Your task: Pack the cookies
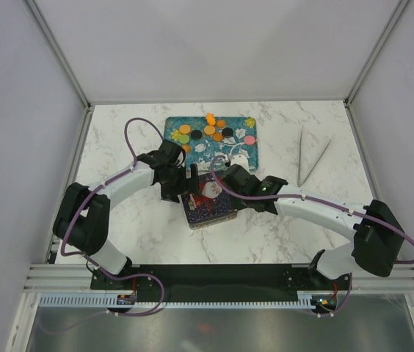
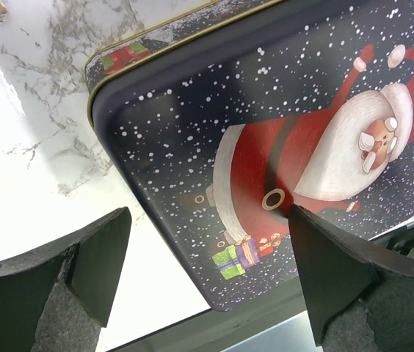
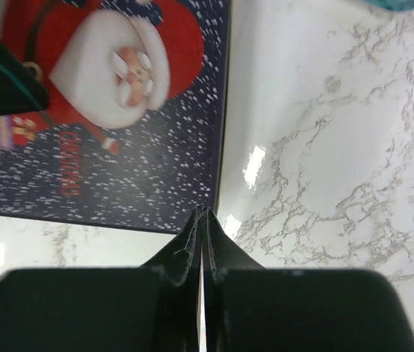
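Note:
The cookies, small round discs in orange, green, black, pink and yellow, lie on a teal floral tray at the back of the table. In front of the tray sits a dark tin with a Santa picture on its lid. My left gripper stands open over the tin's left end, one finger on either side of its corner, holding nothing. My right gripper is shut and empty, its tips at the tin's edge by the marble.
Metal tweezers lie on the marble at the right. A white part of the right gripper shows at the tray's near right corner. Grey walls close in the table on three sides.

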You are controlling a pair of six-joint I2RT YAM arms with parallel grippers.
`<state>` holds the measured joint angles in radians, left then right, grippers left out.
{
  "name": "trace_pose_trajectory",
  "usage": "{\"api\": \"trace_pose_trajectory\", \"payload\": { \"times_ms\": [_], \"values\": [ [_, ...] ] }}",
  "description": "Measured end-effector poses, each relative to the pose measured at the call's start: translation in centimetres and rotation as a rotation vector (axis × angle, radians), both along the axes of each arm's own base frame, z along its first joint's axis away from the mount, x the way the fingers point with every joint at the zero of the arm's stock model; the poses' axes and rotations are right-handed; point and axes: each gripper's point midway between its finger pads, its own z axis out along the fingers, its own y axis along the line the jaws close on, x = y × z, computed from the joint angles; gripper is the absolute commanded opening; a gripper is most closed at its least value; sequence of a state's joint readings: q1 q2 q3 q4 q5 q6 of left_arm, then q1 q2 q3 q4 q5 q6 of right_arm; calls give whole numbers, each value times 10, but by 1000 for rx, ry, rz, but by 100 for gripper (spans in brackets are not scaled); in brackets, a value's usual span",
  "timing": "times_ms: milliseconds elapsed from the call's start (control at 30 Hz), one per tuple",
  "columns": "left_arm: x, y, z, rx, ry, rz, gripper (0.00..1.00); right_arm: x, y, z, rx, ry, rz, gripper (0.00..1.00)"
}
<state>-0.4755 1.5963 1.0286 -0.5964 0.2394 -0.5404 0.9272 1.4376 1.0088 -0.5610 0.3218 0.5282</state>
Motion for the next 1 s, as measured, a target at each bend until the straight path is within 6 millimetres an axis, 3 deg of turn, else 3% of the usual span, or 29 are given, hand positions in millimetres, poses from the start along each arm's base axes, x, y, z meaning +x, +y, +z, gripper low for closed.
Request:
{"api": "trace_pose_trajectory", "payload": {
  "times_ms": [200,300,367,500,667,767,1000],
  "values": [
    [2,0,1,2,-6,-2,96,19,24,56,79,-84,11,0],
    [2,0,2,2,-9,-2,96,20,27,60,85,-98,14,0],
    [3,0,2,2,-10,-3,96,17,23,49,69,-84,12,0],
    [3,0,3,1,-13,-4,96,-5,-2,-12,-15,5,3,0],
    [4,-1,3,0,-16,-4,96,-30,-30,-61,-98,97,-14,0],
    [4,-1,4,0,-17,-3,96,-35,-35,-68,-105,115,-20,0],
    [4,-1,4,1,-17,-3,96,-26,-22,-55,-60,82,-21,0]
  ]
}}
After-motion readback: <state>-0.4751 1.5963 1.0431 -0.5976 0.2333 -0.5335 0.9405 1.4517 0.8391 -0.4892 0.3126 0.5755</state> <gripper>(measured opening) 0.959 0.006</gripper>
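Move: The cookie tin's middle lies about 8 cm to the left of the closed right fingers, 5 cm ahead and some 4 cm below them; they hang roughly over its near right corner. The patterned mat is centred about 23 cm ahead and 7 cm left, and the tongs lie some 16 cm ahead and 23 cm right, both about 8 cm lower. From the left hand the tin's middle is roughly 5 cm right, 2 cm ahead and 3 cm down. The right hand, fingers kept shut, first rises about 6 cm with a small reach forward and left over the tin's lid, its fingertips tilting up a little. Then it swings sharply down some 12 cm while drawing back and to the right, fingertips tipping down again by about 10 degrees, and ends just off the tin's near right corner, below the lid's top, after easing up about a centimetre, while the left hand stays nearly still, wide open astride the tin's left edge. ##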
